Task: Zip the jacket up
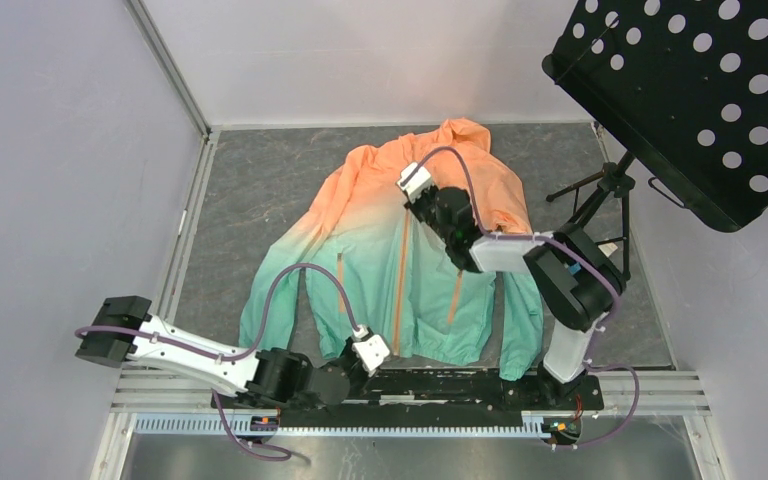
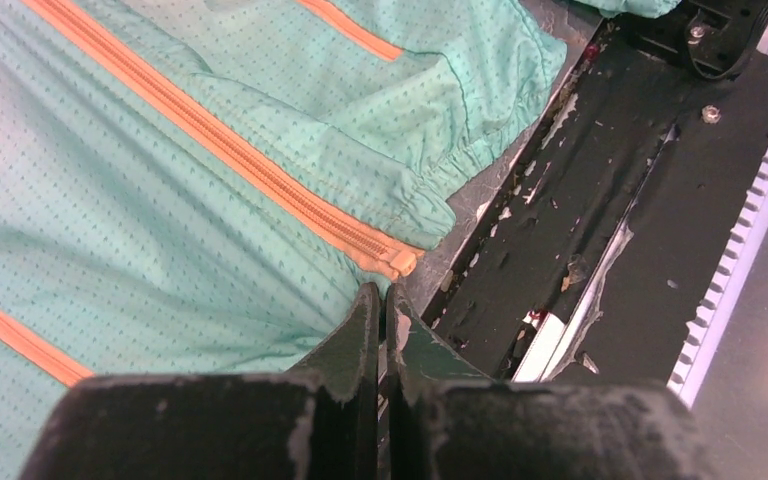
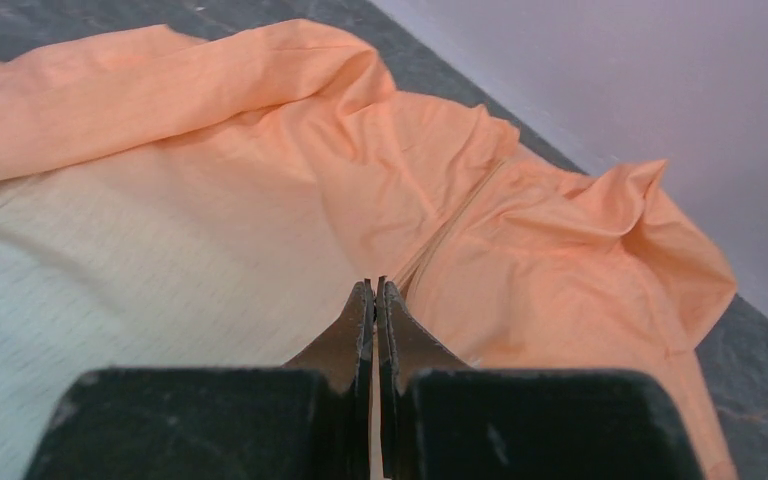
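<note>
The jacket point(image 1: 360, 250) lies flat on the mat, front up, orange at the hood end and mint-green at the near hem. Its orange centre zipper point(image 1: 400, 280) looks closed from the hem up to the chest. My left gripper point(image 1: 372, 352) is at the near hem beside the zipper's bottom end point(image 2: 395, 262). Its jaws point(image 2: 382, 290) are shut and the green fabric wrinkles toward them, so it seems to pinch the hem. My right gripper point(image 1: 412, 183) is on the chest, shut point(image 3: 374, 283) where the zipper line point(image 3: 455, 215) meets its tips. The pull itself is hidden.
A black perforated panel point(image 1: 680, 90) on a tripod point(image 1: 600, 200) overhangs the right side. The black base rail point(image 1: 460, 385) runs along the near edge, just in front of the hem. Grey mat point(image 1: 260, 180) lies around the jacket, with white walls left and back.
</note>
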{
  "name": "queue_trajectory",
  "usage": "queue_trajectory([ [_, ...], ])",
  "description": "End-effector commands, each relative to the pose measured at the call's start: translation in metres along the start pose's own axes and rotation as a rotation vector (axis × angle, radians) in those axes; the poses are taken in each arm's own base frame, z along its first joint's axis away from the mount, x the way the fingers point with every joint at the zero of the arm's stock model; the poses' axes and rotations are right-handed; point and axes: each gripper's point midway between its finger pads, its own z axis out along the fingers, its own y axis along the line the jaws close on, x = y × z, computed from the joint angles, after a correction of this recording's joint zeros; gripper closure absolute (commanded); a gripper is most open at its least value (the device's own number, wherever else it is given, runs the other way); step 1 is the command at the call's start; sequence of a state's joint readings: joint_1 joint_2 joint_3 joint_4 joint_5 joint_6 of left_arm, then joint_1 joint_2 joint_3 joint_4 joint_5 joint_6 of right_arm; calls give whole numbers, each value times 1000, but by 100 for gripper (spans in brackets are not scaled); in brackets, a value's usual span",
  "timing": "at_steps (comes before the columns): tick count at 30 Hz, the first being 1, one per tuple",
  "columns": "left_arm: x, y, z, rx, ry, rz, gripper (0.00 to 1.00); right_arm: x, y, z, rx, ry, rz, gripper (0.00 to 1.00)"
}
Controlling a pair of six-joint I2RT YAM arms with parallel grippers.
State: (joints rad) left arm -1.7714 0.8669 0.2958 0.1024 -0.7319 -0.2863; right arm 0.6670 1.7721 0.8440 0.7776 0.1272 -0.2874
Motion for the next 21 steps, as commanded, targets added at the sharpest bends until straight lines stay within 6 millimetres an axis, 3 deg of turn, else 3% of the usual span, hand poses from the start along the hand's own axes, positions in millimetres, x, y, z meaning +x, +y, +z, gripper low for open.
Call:
queue_trajectory([
  [1, 6, -26, -3, 87, 41, -82, 98, -33, -82, 41, 160, -92, -70, 100],
  [9, 18, -44, -2, 152, 104, -108, 98, -33, -162, 109, 250, -127, -98, 100],
  [21, 28, -60, -8, 242, 175, -115, 98, -17, -245, 177, 348, -162, -121, 100],
])
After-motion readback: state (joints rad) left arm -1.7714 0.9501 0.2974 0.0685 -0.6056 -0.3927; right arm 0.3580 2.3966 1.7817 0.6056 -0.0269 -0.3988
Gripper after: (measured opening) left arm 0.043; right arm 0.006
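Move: The right fingers are already shut on the zip pull, about halfway up the jacket. The zip's top end at the collar lies about 24 cm ahead of them, 4 cm to the right and 7 cm lower. The bunched hood is also 24 cm ahead but 16 cm to the right, and the back wall's foot some 32 cm straight ahead. From the left hand, pinching the hem at the zip's foot, that top end lies about 58 cm ahead and 7 cm right. Run the right gripper forward along the zip towards the collar, about 24 cm and 5 cm to its right, rising a couple of centimetres, fast at first and then easing. Keep its fingers shut on the pull and let them tip up some 10 degrees. Meanwhile keep the left pinch on the hem, lowering it about 3 cm and drawing it back 2 cm towards the base. ##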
